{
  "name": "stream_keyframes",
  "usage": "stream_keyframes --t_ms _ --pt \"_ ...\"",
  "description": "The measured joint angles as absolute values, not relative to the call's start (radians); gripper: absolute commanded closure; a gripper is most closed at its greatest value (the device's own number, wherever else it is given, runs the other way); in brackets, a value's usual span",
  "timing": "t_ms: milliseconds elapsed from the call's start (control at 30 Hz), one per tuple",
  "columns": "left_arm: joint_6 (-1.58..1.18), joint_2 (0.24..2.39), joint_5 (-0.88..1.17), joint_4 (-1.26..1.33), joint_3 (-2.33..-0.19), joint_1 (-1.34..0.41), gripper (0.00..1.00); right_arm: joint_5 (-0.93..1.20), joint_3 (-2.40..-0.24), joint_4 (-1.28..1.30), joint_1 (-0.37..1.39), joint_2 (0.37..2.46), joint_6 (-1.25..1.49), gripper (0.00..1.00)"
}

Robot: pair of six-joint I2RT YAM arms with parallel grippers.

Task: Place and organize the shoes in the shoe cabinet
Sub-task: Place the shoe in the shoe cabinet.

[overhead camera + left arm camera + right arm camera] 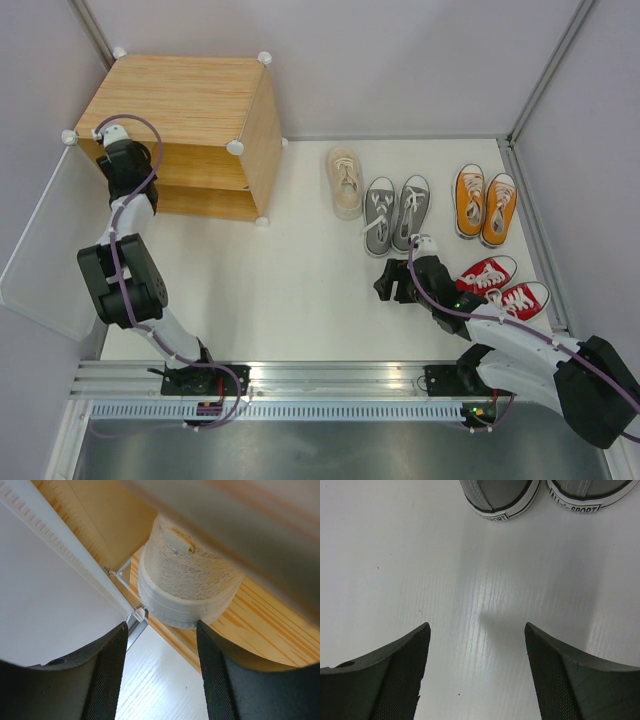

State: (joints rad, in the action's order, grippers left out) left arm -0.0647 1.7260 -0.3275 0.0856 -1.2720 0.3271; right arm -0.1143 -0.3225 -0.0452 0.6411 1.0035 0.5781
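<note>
One cream shoe (190, 575) stands heel-first on the wood of the shoe cabinet (265, 625), just beyond my left gripper (161, 625), whose jaws are open and hold nothing. Seen from above, the left gripper (108, 132) is at the cabinet's (180, 95) left side. The other cream shoe (346, 182) lies on the table, with the grey pair (396, 212), the orange pair (485, 205) and the red pair (505, 287) to its right. My right gripper (397, 283) hovers open and empty behind the grey heels (500, 495).
The cabinet's white door panel (45, 250) swings out to the left beside the left arm and runs along the left of the left wrist view (45, 580). White walls and metal posts enclose the table (300, 290) on three sides.
</note>
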Motion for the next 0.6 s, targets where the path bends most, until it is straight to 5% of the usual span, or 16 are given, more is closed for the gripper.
stream_keyframes --t_ms 167,600 --pt "-0.064 1.726 -0.327 0.078 -1.275 0.332 0.35 -0.114 -0.323 -0.045 0.641 1.003 0.578 0.20" --pt "-0.070 1.721 -0.314 0.072 -1.264 0.341 0.01 -0.114 -0.323 -0.045 0.641 1.002 0.577 0.20"
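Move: The beige shoe stands on the cabinet shelf, toe inwards, its middle about 12 cm ahead of the left hand, level sideways and roughly 1 cm above; its heel is close before the fingertips. The shelf's left front corner is some 1 cm ahead, 3 cm left and 3 cm below, and the open cabinet door's middle roughly 14 cm back and 10 cm left, about level in height. From the right hand, the shoe lies about 36 cm ahead, 57 cm left and 15 cm higher. Beside the beige shoe's heel at the shelf's front edge, the left fingers spread from a bit over half open to almost fully open. The hand otherwise nearly holds its place, easing only about half a centimetre back and down from the heel with no real wrist turn; whether a fingertip still touches the shoe can't be made out. ##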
